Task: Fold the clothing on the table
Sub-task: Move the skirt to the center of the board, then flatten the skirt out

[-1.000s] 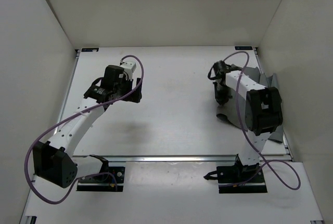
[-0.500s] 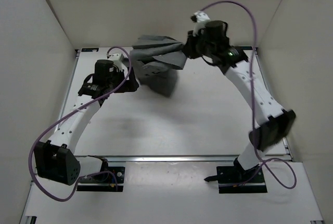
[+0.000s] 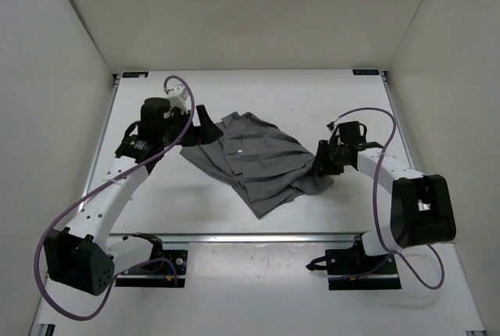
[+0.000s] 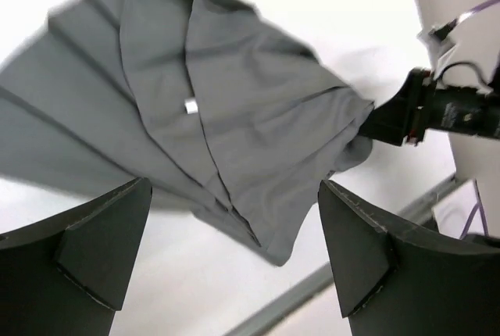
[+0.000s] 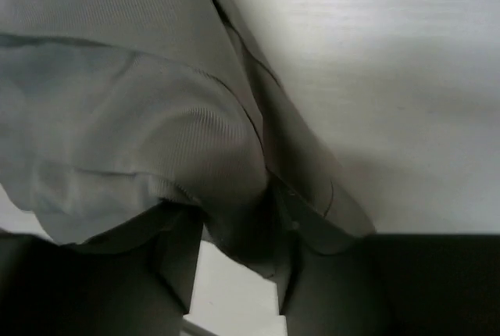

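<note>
The clothing (image 3: 254,160), a mid-grey pleated garment, lies spread at a slant across the middle of the table (image 3: 258,94). My left gripper (image 3: 201,126) is wide open at the garment's left edge. In the left wrist view its fingers (image 4: 234,195) hover empty above the clothing (image 4: 234,109). My right gripper (image 3: 320,160) sits low at the garment's right corner. In the right wrist view its jaws (image 5: 234,234) stand slightly apart, with a bunched fold of the clothing (image 5: 156,117) still between them and white table showing through the gap.
White walls (image 3: 70,78) close in the table on the left, right and back. An aluminium rail (image 3: 273,236) runs along the near edge in front of the arm bases. The right arm's wrist (image 4: 437,113) shows in the left wrist view beyond the garment.
My right gripper carried the clothing from the right edge up over the back and laid it in the middle. Its jaws have parted. My left gripper shifted slightly and stayed open.
</note>
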Action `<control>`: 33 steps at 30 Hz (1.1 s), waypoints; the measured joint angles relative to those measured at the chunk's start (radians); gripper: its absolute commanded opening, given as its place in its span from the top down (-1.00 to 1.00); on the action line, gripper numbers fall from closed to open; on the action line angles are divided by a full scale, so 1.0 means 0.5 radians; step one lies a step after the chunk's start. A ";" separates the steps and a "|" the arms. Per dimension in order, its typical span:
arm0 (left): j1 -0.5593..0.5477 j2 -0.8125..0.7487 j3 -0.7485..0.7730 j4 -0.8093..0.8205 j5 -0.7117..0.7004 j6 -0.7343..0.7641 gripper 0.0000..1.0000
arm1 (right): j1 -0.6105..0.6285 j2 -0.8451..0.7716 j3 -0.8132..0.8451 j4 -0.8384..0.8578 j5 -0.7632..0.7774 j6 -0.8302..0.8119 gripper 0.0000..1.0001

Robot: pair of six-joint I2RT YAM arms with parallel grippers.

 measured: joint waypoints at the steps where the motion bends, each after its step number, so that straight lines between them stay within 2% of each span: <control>1: -0.028 0.005 -0.061 0.011 0.021 -0.025 -0.97 | 0.004 -0.001 -0.022 -0.037 -0.018 0.002 -0.10; 4: -0.131 0.063 -0.176 0.003 0.004 -0.060 -0.98 | 0.007 -0.039 -0.006 -0.029 -0.095 -0.011 -0.53; 5: -0.179 0.089 -0.206 0.003 -0.009 -0.069 -0.98 | -0.005 -0.066 0.007 -0.022 -0.117 -0.016 -0.60; 9: -0.277 0.153 -0.292 0.031 -0.019 -0.137 -0.97 | -0.027 -0.211 0.131 -0.041 -0.079 -0.070 -0.62; 11: -0.258 0.160 -0.339 0.060 -0.035 -0.173 -0.97 | 0.023 -0.293 0.234 -0.051 0.021 -0.124 -0.71; 14: -0.220 0.191 -0.383 0.100 -0.063 -0.208 -0.97 | 0.212 -0.443 0.317 -0.013 0.174 -0.220 -0.77; 19: -0.149 0.218 -0.395 0.105 -0.116 -0.217 -0.97 | 0.528 -0.595 0.254 0.079 0.153 -0.331 -0.77; 22: -0.072 0.198 -0.412 0.105 -0.143 -0.220 -0.97 | 0.734 -0.491 0.226 0.105 0.188 -0.374 -0.77; 26: 0.028 0.118 -0.433 0.056 -0.228 -0.214 -0.97 | 1.003 -0.133 0.263 0.116 0.214 -0.425 -0.77; 29: 0.072 0.043 -0.435 0.027 -0.269 -0.203 -0.98 | 1.089 0.127 0.355 0.104 0.237 -0.436 -0.78; 33: 0.095 -0.034 -0.456 0.005 -0.302 -0.184 -0.97 | 1.167 0.320 0.465 0.145 0.307 -0.464 -0.78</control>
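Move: The skirt lies spread, its right corner still in the right fingers. Its middle is about 16 cm left of that hand, 1 cm farther out and 3 cm lower. From the right hand the near tip lies about 15 cm left and 14 cm back, the white tag some 20 cm left and 5 cm ahead. From the left hand the skirt's left corner is roughly 8 cm left, 3 cm ahead and 21 cm down; its middle is about 10 cm right, level with it. The skirt's right corner comes free as the right fingers open wide; that hand then rises about 14 cm, swings left over the skirt and sinks again to hover low above its near half, turning some 40 degrees counter-clockwise. The left hand, still open, drops and draws back a little to the right, then swings left, coming down nearer the skirt's left corner while tipping its fingers down. ##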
